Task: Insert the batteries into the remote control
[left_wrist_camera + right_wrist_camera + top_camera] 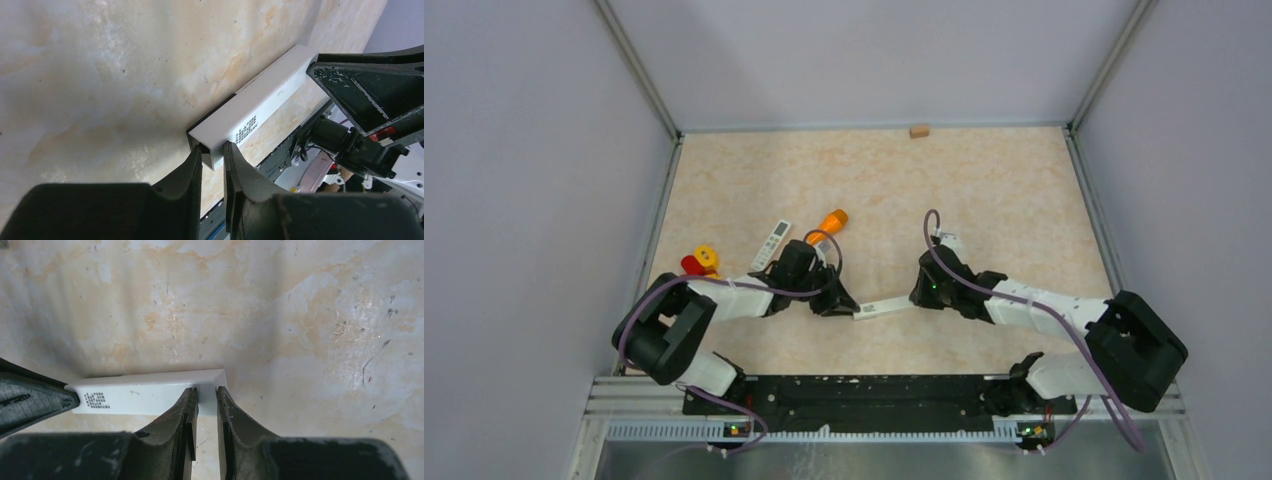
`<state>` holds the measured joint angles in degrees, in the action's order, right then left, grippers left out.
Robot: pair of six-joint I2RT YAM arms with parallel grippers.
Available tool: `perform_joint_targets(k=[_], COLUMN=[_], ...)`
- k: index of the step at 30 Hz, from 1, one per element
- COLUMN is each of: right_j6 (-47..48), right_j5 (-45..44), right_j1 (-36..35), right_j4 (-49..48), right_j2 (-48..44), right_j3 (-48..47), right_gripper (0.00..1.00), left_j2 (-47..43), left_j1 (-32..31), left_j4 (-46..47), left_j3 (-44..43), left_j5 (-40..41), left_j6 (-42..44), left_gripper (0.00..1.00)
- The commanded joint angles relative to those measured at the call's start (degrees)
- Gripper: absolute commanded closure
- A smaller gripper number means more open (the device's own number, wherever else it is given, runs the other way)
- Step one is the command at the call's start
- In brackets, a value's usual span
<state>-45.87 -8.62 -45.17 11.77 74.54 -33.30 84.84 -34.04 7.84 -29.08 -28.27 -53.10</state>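
Observation:
The remote control (882, 307) is a slim white bar with a printed code patch, held low over the table between my two arms. My left gripper (849, 308) is shut on its left end. In the left wrist view that end (220, 145) looks hollow and dark, pinched by my left gripper (212, 152). My right gripper (916, 298) is shut on the other end. The right wrist view shows my right gripper (206, 395) clamping the remote control (150, 392) near its corner. No batteries are in view.
Behind my left arm lie a white handset with buttons (774, 243), an orange torch-like tube (832, 220) and a red and yellow object (699, 262). A small tan block (918, 130) sits against the back wall. Walls enclose the table (1004, 200).

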Motion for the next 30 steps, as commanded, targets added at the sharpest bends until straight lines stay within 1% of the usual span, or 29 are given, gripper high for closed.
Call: perform_joint_targets(k=[1,5,9,11,13,14,15,17,18,20,21,22,23,24,26,27,28,30], right_j6=[-7.9,-10.9,-9.0,-6.1,-1.6,1.0,4.1,11.5,15.6,24.4,28.4,32.4,37.1,39.4,43.6,45.2,47.6,51.6], right_j5=[6.8,6.7,1.8,-0.2,-1.5,-1.9,-2.3,-2.5,-2.1,1.4,5.8,8.5,15.1,19.8,26.0,26.8,26.5,24.6], right_j1=[-5.7,-8.4,-7.9,-6.0,-3.4,-2.0,-0.9,0.5,0.6,0.6,0.5,0.6,0.6,0.5,0.3,-0.3,-1.0,-2.7], right_j4=[-1.8,-2.9,1.4,3.5,4.4,4.6,4.5,3.1,2.0,-0.2,-1.7,-2.8,-3.8,-4.4,-5.2,-5.2,-4.6,-2.9], right_j2=[5.4,6.9,4.8,2.2,-1.0,-2.7,-4.5,-7.2,-8.0,-8.2,-8.0,-7.4,-6.7,-5.9,-3.8,-2.5,-1.1,1.6], right_j3=[4.0,2.9,0.9,-0.2,-1.3,-1.8,-2.7,-4.7,-5.8,-8.0,-8.6,-9.2,-9.6,-10.1,-10.9,-11.4,-12.0,-13.6], right_gripper=[0.90,0.91,0.90,0.85,0.72,0.63,0.51,0.38,0.35,0.31,0.31,0.30,0.30,0.30,0.29,0.29,0.28,0.28], left_j2=[1.5,0.9,-0.6,-1.6,-2.5,-3.1,-3.6,-5.1,-5.8,-7.0,-7.6,-8.2,-9.0,-9.8,-12.3,-13.6,-14.9,-17.6], left_j1=[-1.2,-1.1,-1.0,-1.0,-0.8,-0.7,-0.5,-0.3,0.0,0.7,1.0,1.6,2.6,3.3,5.2,6.1,7.4,10.3], left_j4=[-2.5,-1.7,-6.6,-11.9,-17.1,-19.1,-20.7,-23.0,-23.7,-24.9,-25.4,-26.0,-26.5,-27.0,-28.3,-29.0,-29.9,-31.6], left_j3=[3.2,2.6,0.6,-1.4,-3.9,-5.2,-6.3,-8.2,-8.9,-10.7,-11.5,-12.4,-13.2,-13.9,-15.4,-15.8,-16.4,-17.1], left_j5=[0.5,1.1,5.0,8.7,11.8,13.3,15.1,17.3,17.9,18.7,18.8,19.0,19.0,19.2,20.0,20.6,21.3,22.7], left_j6=[-3.3,-4.4,-2.2,-0.3,2.1,2.9,3.7,4.6,4.9,5.1,5.2,5.3,5.3,5.4,5.6,6.0,6.3,7.1], left_gripper=[1.00,1.00,1.00,1.00,0.91,0.84,0.75,0.63,0.56,0.45,0.41,0.36,0.33,0.29,0.19,0.12,0.03,0.01])
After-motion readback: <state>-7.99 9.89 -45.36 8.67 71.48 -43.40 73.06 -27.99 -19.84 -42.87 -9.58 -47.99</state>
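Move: Both hands have nearly shut fingertips at the ends of the white remote lying between them. Its middle is about 6 cm to the left hand's right and 1 cm ahead, roughly level with it. From that hand the orange microphone lies about 16 cm ahead and 10 cm left, the second remote about 15 cm ahead and 19 cm left. From the right hand, the white remote's middle is some 6 cm left and 1 cm back. Leftward and slightly forward, barely 1 cm, the right hand pushes on the remote's right end while the left stays almost still at the other end. Then both open wide and come free: the left leaves forward, left and up, about 6 cm each way, towards the microphone; the right rises about 9 cm, edges right, then swings left over the remote, turning some 40 degrees counter-clockwise. ##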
